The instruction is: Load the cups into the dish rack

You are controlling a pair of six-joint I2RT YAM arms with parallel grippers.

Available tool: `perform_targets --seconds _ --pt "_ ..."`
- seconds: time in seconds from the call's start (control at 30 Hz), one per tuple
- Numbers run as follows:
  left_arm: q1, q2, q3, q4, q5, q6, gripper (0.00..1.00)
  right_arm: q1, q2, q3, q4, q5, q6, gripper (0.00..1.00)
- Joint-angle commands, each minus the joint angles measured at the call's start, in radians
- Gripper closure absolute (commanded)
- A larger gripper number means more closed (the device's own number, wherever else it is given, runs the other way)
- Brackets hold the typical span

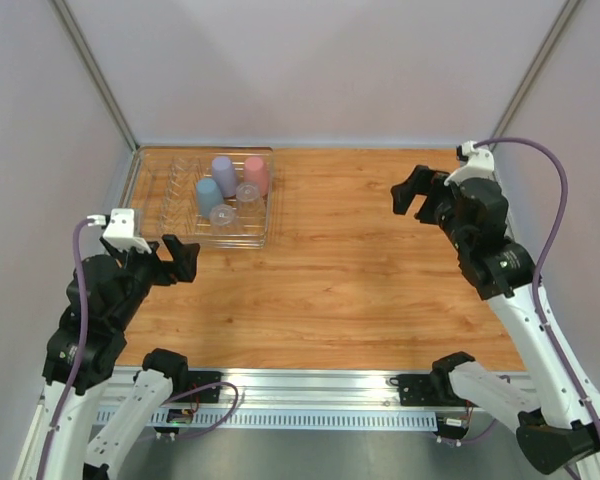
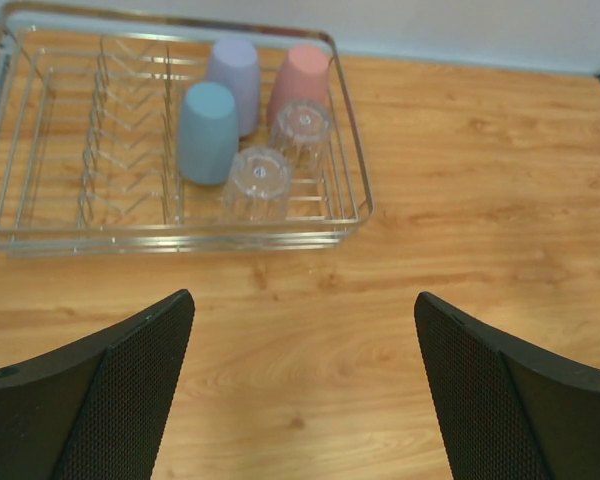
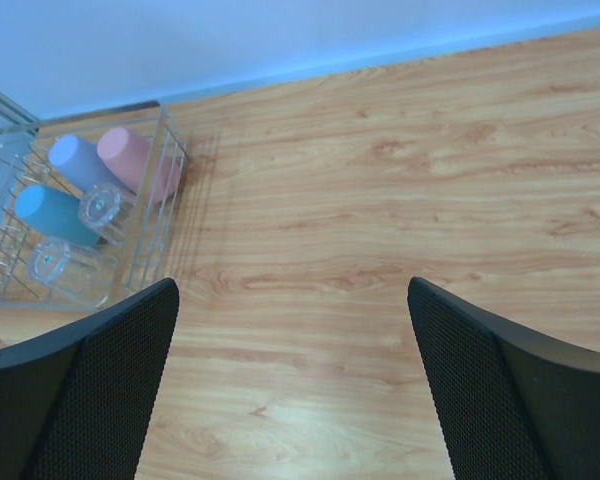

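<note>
The clear dish rack [image 1: 150, 200] sits at the table's far left. All the cups stand upside down in its right half: blue [image 1: 208, 195], lavender [image 1: 223, 172], pink [image 1: 256, 174] and two clear tumblers [image 1: 248, 193] [image 1: 223, 216]. My left gripper [image 1: 183, 258] hovers open just in front of the rack, nothing between its fingers [image 2: 140, 380]. The left wrist view shows the rack [image 2: 180, 240] with the blue cup [image 2: 207, 132] and a tumbler [image 2: 258, 180] nearest. My right gripper [image 1: 405, 192] is open and empty at the far right, well away from the rack [image 3: 150, 250].
Bare wooden tabletop [image 1: 360, 270] spans the middle and right. Pale walls close in the back and both sides. The left half of the rack [image 2: 70, 150] holds only its ribs. An aluminium rail [image 1: 310, 385] carries the arm bases at the near edge.
</note>
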Motion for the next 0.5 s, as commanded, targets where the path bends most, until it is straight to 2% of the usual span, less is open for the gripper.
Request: perform_targets --seconds 0.0,0.1,0.23,0.47 --pt "0.004 -0.061 -0.069 -0.03 0.016 -0.029 0.0 -0.006 -0.063 -0.136 0.116 -0.012 0.033 0.0" --pt "0.004 -0.119 -0.147 -0.01 0.002 -0.026 0.0 -0.005 -0.141 -0.263 0.182 -0.014 0.075 0.0" --pt "0.004 -0.151 -0.189 -0.017 -0.002 -0.016 0.0 -0.005 -0.215 -0.343 0.215 0.012 0.115 0.0" --pt "0.004 -0.148 -0.204 -0.011 0.007 0.007 0.0 -0.005 -0.213 -0.327 0.183 0.037 0.109 0.0"
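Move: The last-loaded clear cup, nearest the rack's front edge, stands about 23 cm ahead of the empty left hand, some 3 cm to its right and 18 cm below. The other clear cup is roughly 6 cm beyond it and 6 cm to its right, and the blue cup 5 cm beyond it and 3 cm to its left, both at about the same height. From the right hand, the front clear cup lies some 41 cm left, 10 cm ahead and 18 cm down. Both empty hands head down to rest over open wood, touching nothing. The left sinks about 6 cm in front of the rack, easing back slightly with its fingertips dipping a little, then stands still. The right drops some 7 cm and draws back 2 to 3 cm with a slight roll, then settles. Both grippers stay wide open. ##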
